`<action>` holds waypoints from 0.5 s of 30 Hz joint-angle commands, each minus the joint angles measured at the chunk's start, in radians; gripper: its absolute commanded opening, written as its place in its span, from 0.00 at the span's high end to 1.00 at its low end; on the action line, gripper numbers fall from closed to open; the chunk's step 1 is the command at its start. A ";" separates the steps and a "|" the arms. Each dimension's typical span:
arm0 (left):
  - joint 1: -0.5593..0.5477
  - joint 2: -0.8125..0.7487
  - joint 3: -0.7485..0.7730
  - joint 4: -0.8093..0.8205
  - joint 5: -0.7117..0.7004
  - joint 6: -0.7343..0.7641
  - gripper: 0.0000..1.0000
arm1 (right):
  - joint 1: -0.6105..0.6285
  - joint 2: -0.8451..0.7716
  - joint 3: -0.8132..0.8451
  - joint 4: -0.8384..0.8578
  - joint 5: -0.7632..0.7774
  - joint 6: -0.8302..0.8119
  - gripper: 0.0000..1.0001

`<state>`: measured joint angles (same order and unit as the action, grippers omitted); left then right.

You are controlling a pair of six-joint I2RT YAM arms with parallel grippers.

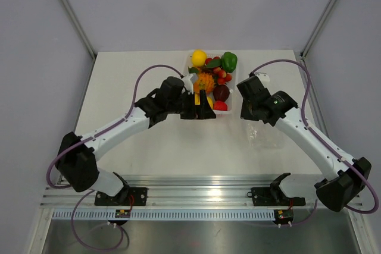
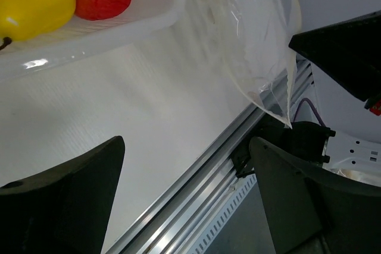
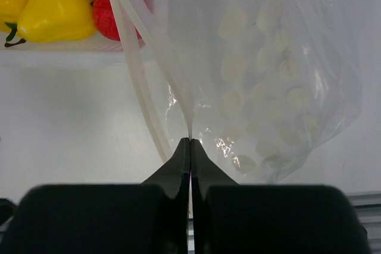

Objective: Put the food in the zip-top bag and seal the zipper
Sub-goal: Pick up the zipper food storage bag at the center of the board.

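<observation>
The food lies in a white tray [image 1: 237,81]: a yellow fruit [image 1: 198,57], a green pepper [image 1: 229,61], an orange piece [image 1: 204,81], a dark purple one [image 1: 221,92] and a red one [image 1: 220,106]. My left gripper [image 1: 202,110] is open and empty at the tray's near end; its view [image 2: 187,144] shows table and a metal rail between the fingers. My right gripper [image 3: 190,140] is shut on the rim of the zip-top bag [image 3: 268,75], with the zipper strip [image 3: 128,46] running up from it. The bag [image 1: 266,136] lies right of the tray, with no food in it.
A yellow pear-shaped fruit [image 3: 56,7] and a red fruit [image 3: 104,16] sit in the tray's near end. An aluminium rail [image 1: 202,185] runs along the table's near edge. Grey walls close in the table on three sides.
</observation>
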<state>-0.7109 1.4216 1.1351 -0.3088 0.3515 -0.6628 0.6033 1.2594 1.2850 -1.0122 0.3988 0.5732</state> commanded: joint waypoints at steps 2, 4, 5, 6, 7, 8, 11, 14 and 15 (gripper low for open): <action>-0.054 0.082 0.080 0.134 -0.005 -0.096 0.12 | 0.007 -0.037 -0.021 0.073 -0.086 0.016 1.00; -0.085 0.129 0.097 0.146 -0.017 -0.129 0.13 | 0.007 -0.048 -0.026 0.081 -0.103 0.022 1.00; -0.094 0.140 0.097 0.157 -0.035 -0.144 0.14 | 0.007 -0.049 -0.026 0.080 -0.107 0.030 1.00; -0.113 0.148 0.089 0.178 -0.058 -0.159 0.14 | 0.007 -0.051 -0.027 0.083 -0.118 0.033 1.00; -0.120 0.160 0.081 0.230 -0.059 -0.191 0.15 | 0.007 -0.054 -0.029 0.083 -0.121 0.037 1.00; -0.130 0.168 0.077 0.249 -0.059 -0.204 0.16 | 0.007 -0.057 -0.029 0.083 -0.127 0.046 1.00; -0.156 0.221 0.104 0.252 -0.082 -0.212 0.22 | 0.007 -0.075 -0.035 0.086 -0.155 0.069 1.00; -0.168 0.281 0.140 0.243 -0.077 -0.218 0.36 | 0.007 -0.101 -0.055 0.098 -0.170 0.085 1.00; -0.174 0.292 0.152 0.246 -0.074 -0.221 0.39 | 0.007 -0.104 -0.058 0.095 -0.173 0.086 1.00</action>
<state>-0.8742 1.6779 1.2243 -0.1318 0.3035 -0.8577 0.6033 1.1904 1.2377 -0.9524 0.2581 0.6281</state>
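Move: The zipper bag hangs from the right fingers, its loose mouth lip some 3 cm left of that hand, 2 cm ahead and 3 cm below. From the open left gripper the lip is about 11 cm to the right, 3 cm back and 4 cm lower. From the left hand, the red pepper lies roughly 7 cm ahead and 6 cm right, the yellow pepper 8 cm ahead and 1 cm left, both about 11 cm below. The bag's open mouth is met from both sides: the left hand travels about 9 cm right and sinks 3–4 cm towards the loose lip, slowing, tipping slightly, its fingers partly closing around where the lip hangs. The right hand keeps its pinch on the rim and eases 2–3 cm left, fingertips swinging about 10 degrees towards the left gripper. ##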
